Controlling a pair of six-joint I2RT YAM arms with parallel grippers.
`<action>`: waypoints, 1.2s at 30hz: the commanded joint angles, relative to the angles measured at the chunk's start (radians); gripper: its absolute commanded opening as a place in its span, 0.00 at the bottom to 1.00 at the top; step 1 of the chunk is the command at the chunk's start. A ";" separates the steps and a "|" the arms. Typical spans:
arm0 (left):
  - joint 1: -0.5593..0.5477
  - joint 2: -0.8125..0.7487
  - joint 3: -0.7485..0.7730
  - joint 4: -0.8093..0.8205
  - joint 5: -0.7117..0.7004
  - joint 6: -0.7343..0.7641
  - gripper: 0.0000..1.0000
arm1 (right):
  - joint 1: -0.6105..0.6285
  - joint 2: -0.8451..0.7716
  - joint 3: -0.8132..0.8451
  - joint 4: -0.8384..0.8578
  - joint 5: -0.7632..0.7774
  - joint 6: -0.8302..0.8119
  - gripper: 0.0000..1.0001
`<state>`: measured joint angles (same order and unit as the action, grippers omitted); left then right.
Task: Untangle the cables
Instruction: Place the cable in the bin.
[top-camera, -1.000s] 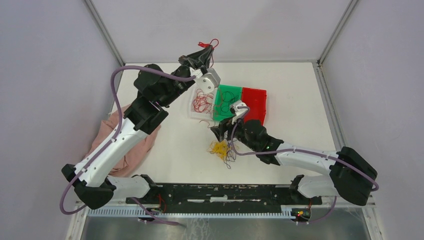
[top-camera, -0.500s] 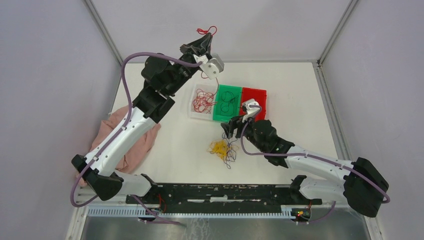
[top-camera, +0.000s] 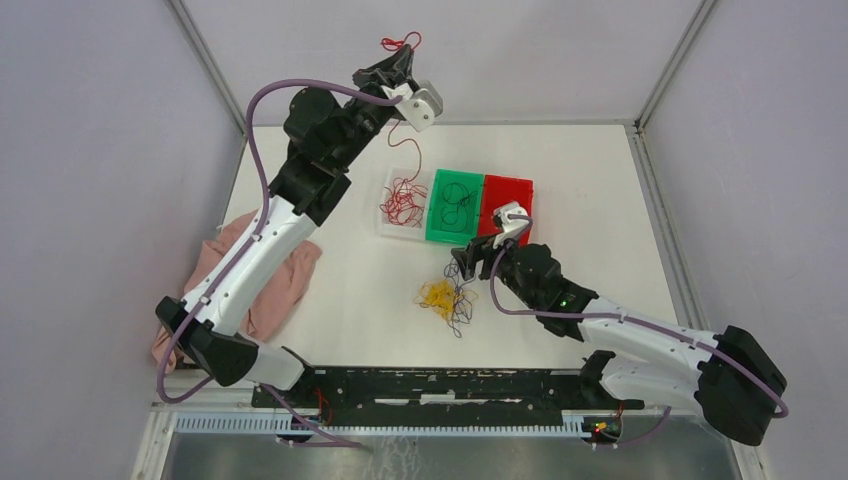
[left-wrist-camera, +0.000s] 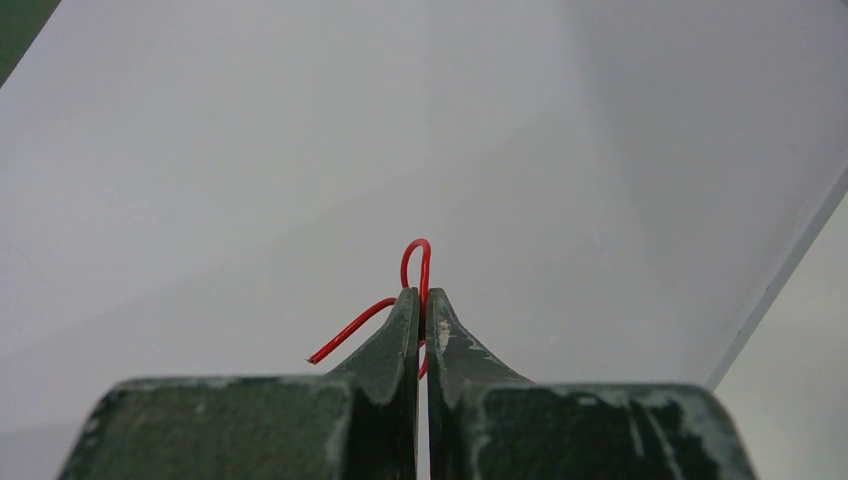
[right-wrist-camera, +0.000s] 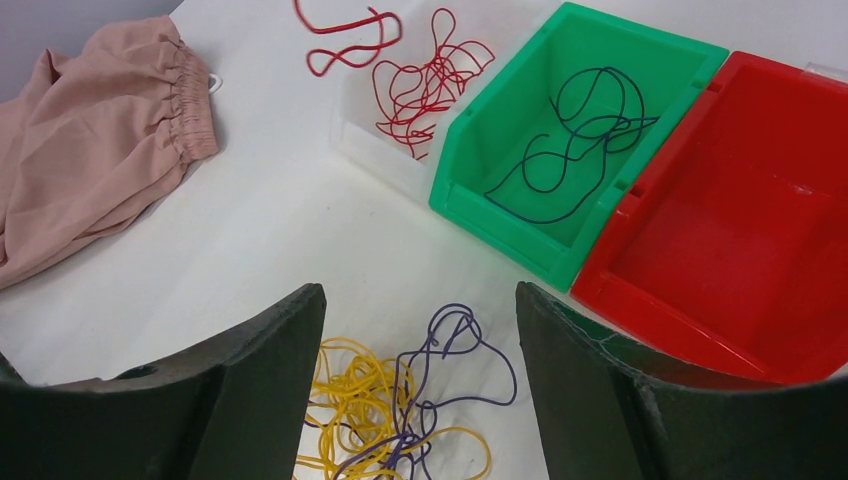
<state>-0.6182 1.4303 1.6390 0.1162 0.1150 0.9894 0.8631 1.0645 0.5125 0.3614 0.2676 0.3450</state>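
My left gripper (top-camera: 396, 68) is raised high at the back, shut on a red cable (top-camera: 401, 43). In the left wrist view the red cable (left-wrist-camera: 416, 262) loops out above the pinched tips of the left gripper (left-wrist-camera: 421, 294). The strand hangs down to more red cables (top-camera: 403, 200) in a clear bin (top-camera: 384, 229). A tangle of yellow and purple cables (top-camera: 443, 298) lies on the table. My right gripper (top-camera: 463, 262) hovers open just behind it. The right wrist view has the tangle (right-wrist-camera: 395, 405) below the wide-apart jaws of the right gripper (right-wrist-camera: 418, 292).
A green bin (top-camera: 452, 238) holds a dark blue cable (right-wrist-camera: 575, 130). A red bin (top-camera: 518, 192) next to it holds nothing. A pink cloth (top-camera: 262, 288) lies at the table's left edge. Grey walls enclose the table.
The left arm has moved the red cable farther back. The right arm has shifted right, its jaws still open.
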 joint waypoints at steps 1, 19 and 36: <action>0.032 0.016 0.045 0.067 0.024 0.018 0.03 | -0.004 -0.035 -0.008 0.016 0.015 0.009 0.76; 0.110 0.105 -0.026 0.062 0.021 0.035 0.03 | -0.015 -0.093 -0.056 0.006 0.047 0.002 0.76; 0.167 0.247 -0.075 -0.196 -0.015 -0.049 0.03 | -0.034 -0.095 -0.075 0.011 0.051 0.001 0.76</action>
<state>-0.4725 1.6417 1.5375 -0.0460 0.1059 0.9882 0.8394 0.9936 0.4446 0.3340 0.2974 0.3443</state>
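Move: The left gripper, high up with the red cable's end shut in its fingers, has the white bin about 12 cm ahead, 3 cm to its left and some 52 cm below. The green bin is also 12 cm ahead but 9 cm to the right, and the red bin lies beyond it, about 20 cm to the right. From the right gripper, the white bin lies about 24 cm ahead, 12 cm left and 16 cm below. Lower the left gripper about 19 cm towards the white bin while carrying it some 10 cm forward, easing forward first and then sinking fast. Tip the fingers down about 25 degrees as it drops, and keep them shut on the red cable. Let the open, empty right gripper drift a couple of centimetres to the right. ##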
